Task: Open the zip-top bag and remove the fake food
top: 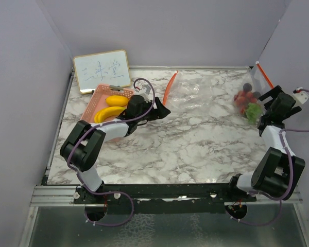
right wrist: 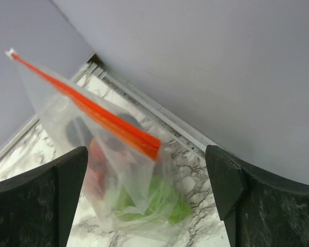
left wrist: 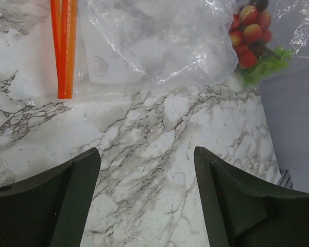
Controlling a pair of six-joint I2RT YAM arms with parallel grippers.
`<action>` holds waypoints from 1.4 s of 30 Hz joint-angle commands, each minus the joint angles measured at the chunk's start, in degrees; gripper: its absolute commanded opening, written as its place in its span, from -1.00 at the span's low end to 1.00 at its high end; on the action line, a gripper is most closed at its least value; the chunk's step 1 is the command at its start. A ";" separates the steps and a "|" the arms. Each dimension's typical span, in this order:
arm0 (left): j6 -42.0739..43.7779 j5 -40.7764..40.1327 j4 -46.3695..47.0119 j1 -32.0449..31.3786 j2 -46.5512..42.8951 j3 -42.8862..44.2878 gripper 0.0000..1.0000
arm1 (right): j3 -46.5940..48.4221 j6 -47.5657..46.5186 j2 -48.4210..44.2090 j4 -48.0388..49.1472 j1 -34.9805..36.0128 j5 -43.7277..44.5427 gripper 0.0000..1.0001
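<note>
A zip-top bag (top: 251, 92) with an orange zip (right wrist: 92, 110) stands at the right wall, holding fake food: a red berry cluster (top: 242, 98), a green piece (right wrist: 165, 203) and a dark piece (right wrist: 77, 131). My right gripper (right wrist: 147, 152) is open just in front of it, and the bag (right wrist: 129, 175) sits beyond the fingertips, unclamped. A second clear bag (left wrist: 159, 41) with an orange zip (left wrist: 64, 46) lies flat at mid-back, looking empty. My left gripper (left wrist: 147, 152) hangs open over bare marble in front of it. A yellow banana (top: 109, 113) and lemon (top: 116, 100) lie in the pink basket (top: 95, 100).
A small whiteboard (top: 102, 70) leans at the back left behind the basket. Grey walls close in the table on the left, back and right. The right arm (top: 275, 154) stands close to the right wall. A metal rail (top: 165, 193) runs along the front edge.
</note>
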 commanded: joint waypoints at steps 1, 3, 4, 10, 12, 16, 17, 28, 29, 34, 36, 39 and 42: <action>-0.60 1.76 2.26 0.63 0.49 -0.82 0.52 | 3.26 0.26 4.51 2.66 -0.17 -9.13 0.80; -0.60 1.84 2.29 0.79 0.32 -0.99 0.52 | 5.16 1.17 7.24 1.18 -0.17 -11.35 0.63; -0.60 1.80 2.29 0.89 0.17 -1.08 0.52 | 5.52 1.54 7.95 0.45 -0.17 -12.08 0.46; -0.40 1.41 2.20 1.51 -0.22 -1.80 0.50 | -0.37 -0.42 4.07 6.74 -0.14 -20.08 -0.56; -0.52 1.65 2.20 1.56 -0.13 -1.81 0.48 | -1.15 -2.59 2.47 6.40 -0.04 -22.50 -0.72; -0.98 2.08 3.09 1.56 -0.32 -2.38 0.47 | -2.94 -4.16 -0.86 4.59 1.27 -27.10 -0.96; -1.06 2.11 3.22 1.56 -0.33 -2.49 0.47 | -3.59 -4.43 -1.80 4.28 2.21 -28.14 -0.97; -2.72 1.10 4.27 1.45 -0.31 -4.06 0.47 | -12.88 -9.25 -14.79 -0.64 15.61 -31.15 -0.97; -2.95 1.06 4.36 1.25 -0.32 -4.15 0.47 | -13.82 -9.26 -16.45 -1.03 16.33 -31.66 -0.97; -3.47 0.48 4.57 -0.39 -0.35 -3.97 0.47 | -18.08 -8.54 -20.61 -2.11 18.11 -35.14 -0.97; -3.16 0.00 4.06 -1.23 -0.32 -3.54 0.47 | -19.43 -7.84 -22.38 -2.55 18.56 -36.96 -0.97; -2.69 -1.49 3.44 -2.05 -0.31 -3.51 0.47 | -20.56 -6.34 -25.52 -4.39 19.03 -40.61 -0.97; -2.96 -2.78 3.88 -2.22 -0.28 -3.64 0.47 | -18.94 -7.01 -30.08 -9.47 19.17 -42.85 -0.97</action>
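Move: Just ahead of the open right fingers, about 4 cm out and 4 cm below, stands the near corner of the upright bag's orange zip strip. The red fruit inside the bag lies some 12 cm ahead of the hand and 6 cm left; the green leaves are roughly 6 cm ahead and 5 cm left, both about 15 cm lower. From the left hand the zip corner is some 4 cm ahead, 49 cm right, slightly higher. Reaching forward and down about 4 cm, the right hand shuts its wide-open fingers on the bag's edge at the near zip corner, then hauls it some 20 cm left and drifts back about 8 cm, swinging counter-clockwise by roughly 55 degrees. The free left hand, still open, eases down and then back about 2 cm. ##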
